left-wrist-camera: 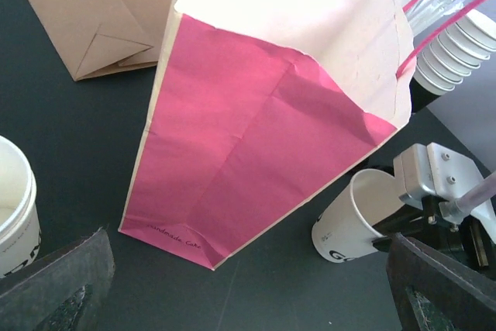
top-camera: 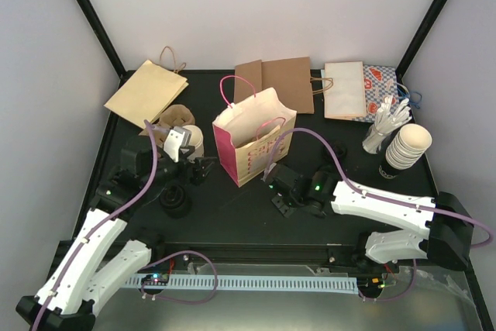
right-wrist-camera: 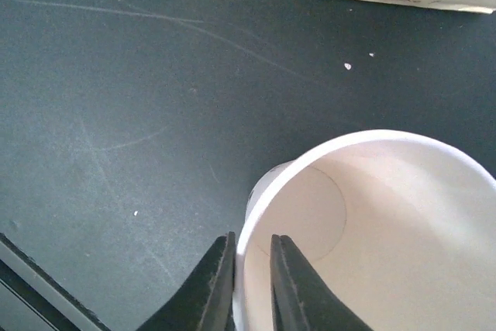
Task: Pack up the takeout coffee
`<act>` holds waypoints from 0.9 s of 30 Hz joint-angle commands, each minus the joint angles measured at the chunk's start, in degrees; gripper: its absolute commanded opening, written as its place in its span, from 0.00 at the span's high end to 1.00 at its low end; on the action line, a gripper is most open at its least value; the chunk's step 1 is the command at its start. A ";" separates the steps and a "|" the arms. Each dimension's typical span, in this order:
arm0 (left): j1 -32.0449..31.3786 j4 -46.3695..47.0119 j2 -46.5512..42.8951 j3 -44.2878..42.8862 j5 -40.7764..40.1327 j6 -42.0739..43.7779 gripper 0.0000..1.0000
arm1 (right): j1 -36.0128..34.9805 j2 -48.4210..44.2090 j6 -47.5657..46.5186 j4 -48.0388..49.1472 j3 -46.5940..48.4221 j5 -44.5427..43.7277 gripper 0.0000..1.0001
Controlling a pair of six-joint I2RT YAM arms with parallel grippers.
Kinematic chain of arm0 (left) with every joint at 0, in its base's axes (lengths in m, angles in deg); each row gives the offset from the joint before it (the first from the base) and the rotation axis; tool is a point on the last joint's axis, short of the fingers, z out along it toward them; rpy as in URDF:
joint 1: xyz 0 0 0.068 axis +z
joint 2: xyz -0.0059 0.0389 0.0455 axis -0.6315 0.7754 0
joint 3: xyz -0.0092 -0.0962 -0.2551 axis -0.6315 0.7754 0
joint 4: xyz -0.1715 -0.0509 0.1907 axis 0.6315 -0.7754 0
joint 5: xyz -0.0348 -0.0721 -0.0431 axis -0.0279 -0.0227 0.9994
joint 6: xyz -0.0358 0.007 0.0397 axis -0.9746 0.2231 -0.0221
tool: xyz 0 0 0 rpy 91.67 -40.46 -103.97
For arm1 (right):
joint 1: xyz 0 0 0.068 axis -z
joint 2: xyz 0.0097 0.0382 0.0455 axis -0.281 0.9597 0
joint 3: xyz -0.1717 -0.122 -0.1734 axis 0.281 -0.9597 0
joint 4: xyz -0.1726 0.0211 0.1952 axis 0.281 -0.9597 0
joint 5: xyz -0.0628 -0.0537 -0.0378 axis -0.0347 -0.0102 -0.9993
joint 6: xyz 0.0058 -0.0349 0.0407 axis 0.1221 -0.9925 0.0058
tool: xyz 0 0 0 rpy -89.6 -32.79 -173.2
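Observation:
The takeout coffee cup (right-wrist-camera: 372,222) is white with a cream inside and dark print low on its side (left-wrist-camera: 349,230). It stands on the black table just right of the pink paper bag (top-camera: 252,145). My right gripper (right-wrist-camera: 252,242) straddles the cup's rim. Its outer finger (right-wrist-camera: 213,284) lies against the rim, and its inner finger stands a little off the wall, so the jaws are slightly open. My left gripper (left-wrist-camera: 248,284) is wide open with nothing between its fingers. It is raised well above the table to the left of the bag (left-wrist-camera: 256,129).
A second white cup (left-wrist-camera: 15,215) stands beside my left gripper. Black lids (top-camera: 174,201) lie near the left arm. Flat paper bags (top-camera: 147,92) (top-camera: 279,83) (top-camera: 345,89) lie along the back. A stack of cups (top-camera: 407,147) and wrapped cutlery (top-camera: 384,125) stand at the right.

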 commanded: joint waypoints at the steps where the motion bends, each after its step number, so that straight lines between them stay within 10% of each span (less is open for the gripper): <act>1: 0.25 2.46 -1.03 1.16 2.55 1.01 0.01 | -0.23 -0.07 0.69 1.81 -0.29 -0.18 0.82; 15: 0.25 0.60 -1.50 -0.69 4.04 2.32 0.01 | 0.67 -10.25 10.74 -10.17 7.60 -10.41 0.03; 20: 0.27 0.65 -2.20 -1.17 4.26 2.44 0.01 | 4.11 -14.64 24.26 -18.29 5.86 -17.85 0.00; 27: 0.25 0.42 -1.59 -1.40 4.78 2.21 0.01 | 20.93 -23.07 30.73 -14.78 -3.93 -6.56 0.01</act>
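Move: My right fingers still straddle the near-left rim of the standing cup, whose middle is about 3 cm ahead, 3 cm right and 4 cm below them. The nearest black lid lies some 18 cm right and 1 cm back, the middle lid 16 cm right and 7 cm ahead, both about 9 cm down. The paper bag stands 12 cm ahead and 8 cm left, its middle about level. From my left hand the cup is roughly 23 cm right, 5 cm back and 20 cm down. I spread my right fingers wide to let go of the cup's rim and lift about 8 cm clear. Then I swing right, some 12 cm and slightly forward, towards the black lids, turning the hand about 40 degrees clockwise, fingers kept open, and starting to sink again at the end. ##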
